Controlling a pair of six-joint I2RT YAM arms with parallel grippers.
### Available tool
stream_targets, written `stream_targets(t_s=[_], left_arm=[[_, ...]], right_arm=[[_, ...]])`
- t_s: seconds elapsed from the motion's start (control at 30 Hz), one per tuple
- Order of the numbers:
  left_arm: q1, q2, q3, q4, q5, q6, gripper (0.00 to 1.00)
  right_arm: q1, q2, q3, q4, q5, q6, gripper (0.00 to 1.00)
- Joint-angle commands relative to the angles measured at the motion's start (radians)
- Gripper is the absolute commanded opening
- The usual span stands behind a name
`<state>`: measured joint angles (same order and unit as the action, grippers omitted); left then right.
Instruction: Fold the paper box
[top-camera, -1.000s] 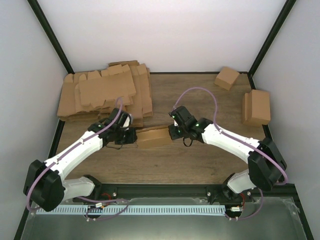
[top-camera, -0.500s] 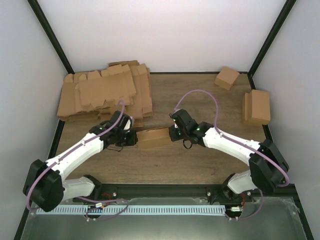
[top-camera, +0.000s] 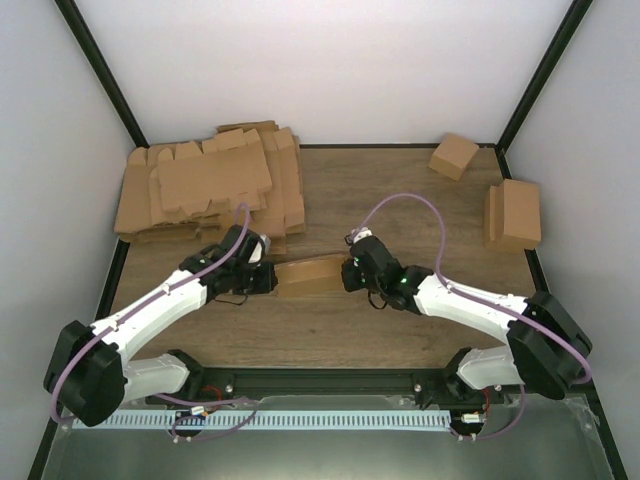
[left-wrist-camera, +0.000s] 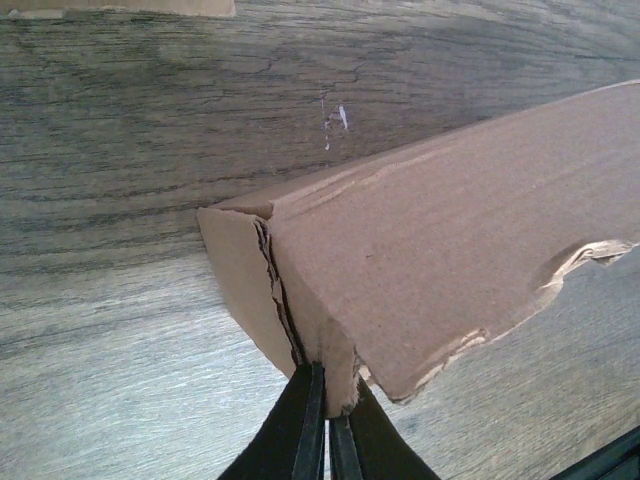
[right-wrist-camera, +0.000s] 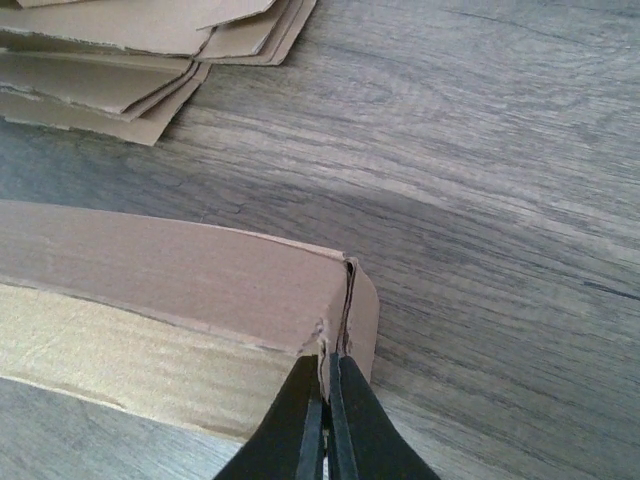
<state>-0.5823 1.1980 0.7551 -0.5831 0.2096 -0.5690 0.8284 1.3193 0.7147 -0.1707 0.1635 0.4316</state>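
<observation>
The paper box (top-camera: 311, 276) is a partly folded, shallow brown cardboard shape lying mid-table between my two arms. At its left end, my left gripper (top-camera: 270, 278) is shut on the box. In the left wrist view the left gripper (left-wrist-camera: 328, 388) pinches a cardboard tab at the corner of the paper box (left-wrist-camera: 450, 250). At the box's right end, my right gripper (top-camera: 347, 274) is shut on it as well. The right wrist view shows the right gripper (right-wrist-camera: 327, 372) clamping the doubled end wall of the paper box (right-wrist-camera: 170, 265). The long side wall bows slightly.
A pile of flat brown blanks (top-camera: 210, 185) lies at the back left, and its edge shows in the right wrist view as blanks (right-wrist-camera: 130, 50). A small cube-like box (top-camera: 453, 156) and a folded box (top-camera: 515, 213) sit at the back right. Black frame posts border the table.
The right gripper has turned a little but stayed in place, keeping hold of the box's right end. The left arm has barely moved.
</observation>
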Motion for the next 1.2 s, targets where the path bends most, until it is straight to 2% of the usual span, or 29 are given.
stream_targets(t_s=[0.0,0.47,0.53,0.6,0.73,0.87,0.93,1.07,1.1,1.17], left_arm=[[-0.016,0.018,-0.041,-0.003,0.020,-0.006,0.04],[-0.018,0.019,-0.037,0.004,0.016,0.001,0.04],[-0.017,0.014,-0.026,-0.002,0.012,0.004,0.08],[-0.017,0.008,-0.009,-0.017,0.004,0.008,0.14],[-0.017,-0.016,0.028,-0.051,-0.020,0.012,0.28],[-0.017,-0.039,0.053,-0.074,-0.034,0.017,0.39],[-0.018,-0.043,0.065,-0.082,-0.033,0.018,0.41],[-0.016,-0.052,0.092,-0.100,-0.019,0.012,0.41],[-0.016,-0.057,0.099,-0.106,-0.015,0.011,0.41],[-0.015,-0.065,0.118,-0.120,-0.010,0.011,0.42]], right_arm=[[0.025,0.033,-0.058,-0.079,-0.011,0.028,0.01],[0.033,0.044,-0.127,-0.020,-0.007,0.060,0.01],[0.034,0.036,-0.115,-0.027,0.004,0.052,0.02],[0.034,0.022,-0.095,-0.047,0.016,0.044,0.09],[0.026,-0.013,-0.035,-0.103,0.055,0.036,0.16],[-0.022,-0.045,0.016,-0.136,0.005,0.006,0.27],[-0.038,-0.061,0.042,-0.149,-0.030,-0.004,0.38],[-0.047,-0.092,0.086,-0.192,-0.070,-0.016,0.66],[-0.050,-0.099,0.097,-0.201,-0.081,-0.017,0.71],[-0.061,-0.119,0.113,-0.218,-0.119,-0.022,0.73]])
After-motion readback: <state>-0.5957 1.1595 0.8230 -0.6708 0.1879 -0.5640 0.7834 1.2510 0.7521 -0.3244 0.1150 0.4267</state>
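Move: The paper box lies between the hands, each already pinching the corner at its end on the near side. Its middle is about 8 cm to the left hand's right, 3 cm ahead and 2 cm lower; from the right hand it is about 8 cm left, 2 cm ahead and 2 cm lower. The cardboard stack's middle is some 22 cm ahead and 13 cm left of the left hand. The folded boxes stand roughly 16 cm ahead and 36 cm right of the right hand. Both hands first hold almost still, keeping their pinch on the box's two near-side corners, then spread their fingers and let go at nearly the same time, the right opening much wider than the left. Once open, the left hand lifts about 2.5 cm straight up off its corner, while the right draws about 2 cm to its right and then rises some 1 cm, away from the box's right end. ##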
